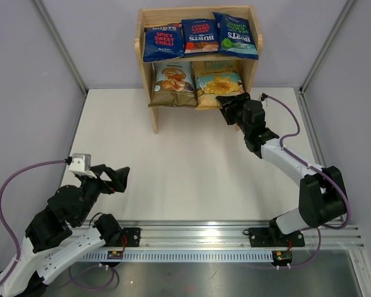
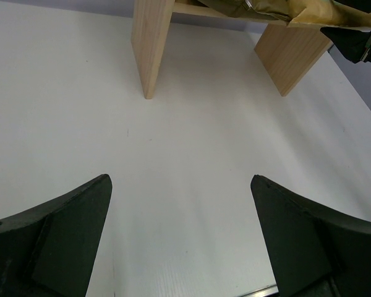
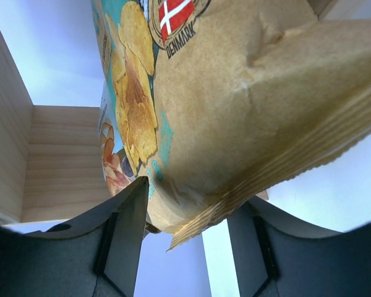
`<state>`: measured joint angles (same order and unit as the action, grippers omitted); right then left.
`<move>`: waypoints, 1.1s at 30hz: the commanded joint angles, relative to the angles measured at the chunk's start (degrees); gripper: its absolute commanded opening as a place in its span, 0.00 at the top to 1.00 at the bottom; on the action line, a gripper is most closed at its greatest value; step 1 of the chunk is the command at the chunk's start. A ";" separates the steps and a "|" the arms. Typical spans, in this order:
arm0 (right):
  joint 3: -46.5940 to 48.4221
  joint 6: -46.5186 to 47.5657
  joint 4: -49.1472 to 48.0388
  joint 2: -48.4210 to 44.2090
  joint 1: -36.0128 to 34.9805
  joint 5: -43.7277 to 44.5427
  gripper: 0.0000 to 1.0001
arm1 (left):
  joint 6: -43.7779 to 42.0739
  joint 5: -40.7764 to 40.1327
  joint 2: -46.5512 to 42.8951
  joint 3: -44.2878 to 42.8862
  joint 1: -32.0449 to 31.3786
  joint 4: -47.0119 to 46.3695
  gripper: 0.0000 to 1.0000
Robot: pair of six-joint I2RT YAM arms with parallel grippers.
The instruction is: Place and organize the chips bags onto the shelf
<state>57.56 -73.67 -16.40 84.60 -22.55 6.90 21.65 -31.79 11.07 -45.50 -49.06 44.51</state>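
Note:
The wooden shelf [image 1: 139,55] stands at the back of the table. Three dark blue Burts bags [image 1: 162,42] [image 1: 200,35] [image 1: 235,36] lie side by side on its top tier. On the lower tier the pale Cassava bag [image 1: 173,83] leans on the left and the yellow and teal bag [image 1: 216,83] on the right. My right gripper [image 1: 227,102] [image 3: 191,195] is at the yellow and teal bag's [image 3: 247,93] bottom corner, its jaws part open around the crimped seam. My left gripper [image 1: 120,178] [image 2: 180,185] hangs open above bare table, nothing between its fingers.
The shelf's legs [image 2: 151,49] rise ahead of the left gripper. Grey walls with metal posts [image 1: 62,46] enclose the white table. The rail [image 1: 235,238] carrying the arm bases runs along the near edge. A purple cable [image 1: 290,117] loops off the right arm.

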 commanded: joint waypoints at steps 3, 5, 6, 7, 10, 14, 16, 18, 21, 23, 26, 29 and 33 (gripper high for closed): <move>4.75 -1.56 -4.87 2.59 0.40 -0.39 0.41 | -0.12 -1.52 0.88 -1.17 0.10 -1.00 0.01; 5.46 -1.65 -4.69 3.55 0.40 -0.39 0.40 | -0.12 -1.52 0.79 -1.09 0.10 -1.01 0.01; 5.54 -1.74 -4.69 3.73 0.48 -0.48 0.40 | -0.12 -1.52 0.88 -1.09 0.10 -0.92 0.01; 5.28 -1.74 -4.60 3.73 0.57 -0.31 0.39 | -0.03 -1.52 0.80 -1.09 0.10 -0.92 0.01; 4.14 -2.09 -5.39 3.21 0.83 -0.04 0.35 | -0.20 -1.52 1.06 -1.09 0.10 -1.01 0.01; 3.70 -1.04 -3.29 1.19 1.01 -0.48 0.13 | -0.38 -1.52 1.32 -1.17 0.10 -1.01 0.01; 2.65 -0.16 -2.85 -0.65 1.10 0.04 0.06 | -0.29 -1.52 1.50 -1.09 0.10 -1.09 0.01; 2.30 0.63 -1.88 -1.71 1.10 0.05 0.01 | -0.38 -1.52 1.59 -1.09 0.19 -1.09 0.01; 1.33 1.42 -0.47 -3.73 1.54 -0.57 0.01 | -0.29 -1.61 1.93 -1.17 0.37 -1.09 0.01; 0.28 2.03 0.40 -4.96 1.45 -1.36 0.00 | -0.12 -1.69 2.02 -1.17 0.80 -1.09 0.01; -1.92 3.26 1.11 -7.07 1.54 -2.41 0.01 | 0.06 -2.40 2.55 -1.35 1.33 -1.01 0.01; -4.21 5.19 2.16 -9.97 1.71 -4.16 0.01 | 0.15 -3.54 3.69 -1.53 2.38 -1.01 0.01; -7.28 8.01 4.80 -13.31 3.38 -6.63 0.01 | -0.46 -1.45 7.11 -1.79 6.24 -1.62 0.01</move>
<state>51.88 -69.95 -13.32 74.61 -20.58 2.55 21.65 -33.04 15.27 -45.60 -45.39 44.47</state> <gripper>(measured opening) 0.993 0.988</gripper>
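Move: From the right gripper, the middle of the yellow chips bag on the lower shelf lies about 6 cm ahead, 3 cm left and 9 cm up; its lower right corner is already between the partly closed fingers. The cassava bag stands beside it, some 17 cm left and 6 cm ahead of the gripper, about as high. The green-and-blue bag on the upper shelf is roughly 10 cm ahead, 3 cm right and 30 cm up. From the left gripper, the yellow bag is about 33 cm ahead, 32 cm right and 8 cm up. Nudge the yellow bag's lower right corner inward with the right gripper, only about 1.5 cm forward, then spread the fingers fully to let go of it. Lift the gripper a little and draw it back some 5 cm towards the base and slightly right, clear of the shelf front, fingers left wide open. ##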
